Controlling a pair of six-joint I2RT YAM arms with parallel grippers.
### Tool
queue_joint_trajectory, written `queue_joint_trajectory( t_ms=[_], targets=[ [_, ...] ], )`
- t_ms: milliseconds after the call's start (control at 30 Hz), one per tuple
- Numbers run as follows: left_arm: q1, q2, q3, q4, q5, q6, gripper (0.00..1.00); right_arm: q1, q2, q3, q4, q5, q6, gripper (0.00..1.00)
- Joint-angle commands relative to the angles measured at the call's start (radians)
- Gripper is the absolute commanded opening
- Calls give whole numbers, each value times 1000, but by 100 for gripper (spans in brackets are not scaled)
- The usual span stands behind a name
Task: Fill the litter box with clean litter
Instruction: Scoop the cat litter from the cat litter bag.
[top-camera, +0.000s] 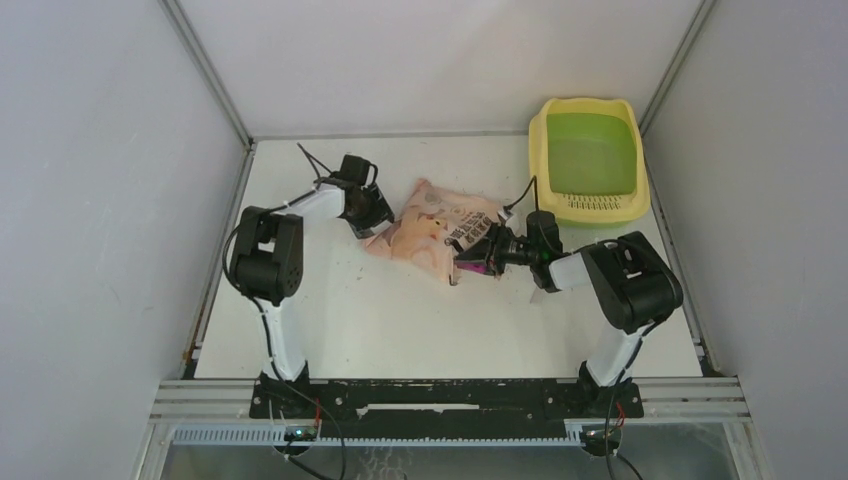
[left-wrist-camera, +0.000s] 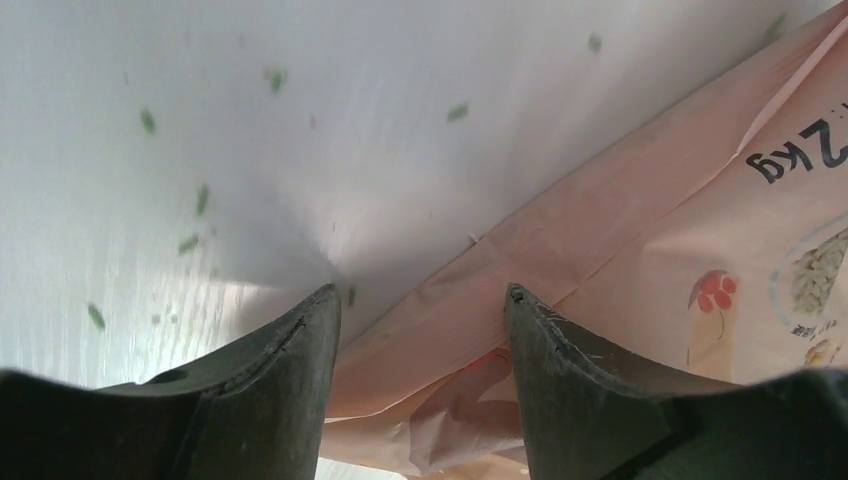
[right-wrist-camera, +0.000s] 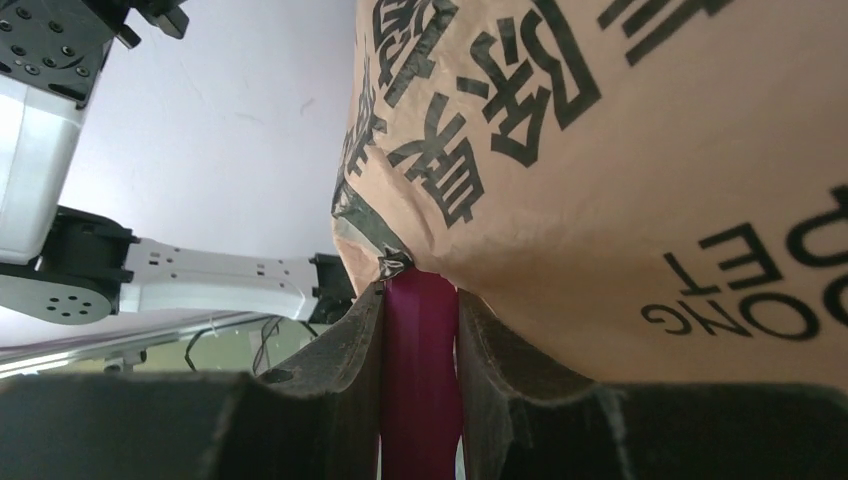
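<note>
The litter box (top-camera: 543, 150), pale yellow with a green basin, stands at the back right of the table. A peach-pink printed bag (top-camera: 428, 230) lies at the table's middle. My left gripper (top-camera: 371, 216) is at the bag's left edge; its jaws (left-wrist-camera: 420, 290) stand open with the bag's (left-wrist-camera: 640, 250) folded edge between the fingers. A few green litter granules (left-wrist-camera: 202, 198) lie scattered on the white table. My right gripper (right-wrist-camera: 420, 290) is shut on the handle of a magenta scoop (right-wrist-camera: 420, 380), which runs in under the bag's (right-wrist-camera: 620, 150) torn edge. The scoop's bowl is hidden.
White walls close in the table on the left, back and right. The left arm (top-camera: 268, 255) stretches along the left side. The right arm (top-camera: 625, 280) sits just in front of the litter box's slotted step (top-camera: 590, 203).
</note>
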Motion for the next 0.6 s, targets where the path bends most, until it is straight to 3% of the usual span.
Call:
queue_joint_trajectory(
  t_ms=[0,300,567],
  targets=[
    [-65,-111,-152,48,26,10,66,16,-117,-80,121,-46,-3,0],
    [-102,-264,-246,61,19,3,66,42,-307,-137,110,-16,-42,0],
    [-102,-294,-242,36,-11,15,66,10,-412,-105,-431,105,-263,0]
  ],
)
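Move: The litter bag's middle is about 12 cm to the right of the left gripper and roughly level with it in reach and height; the open fingers are at the bag's left end. From the right gripper, which already holds the scoop, the bag's middle is some 8 cm left, 5 cm ahead and 7 cm below. The litter box lies about 26 cm right and 22 cm ahead of the right gripper, and a pale strip 15 cm right, 8 cm back. Draw the left gripper back about 6 cm, low over the table and drifting slightly right, fingers still open against the bag's left end, then lift it some 3 cm clear. Together with it, bring the right gripper back about 5 cm, keeping its pinch on the scoop at the bag's mouth and raising it 3 to 4 cm after a slight dip. ##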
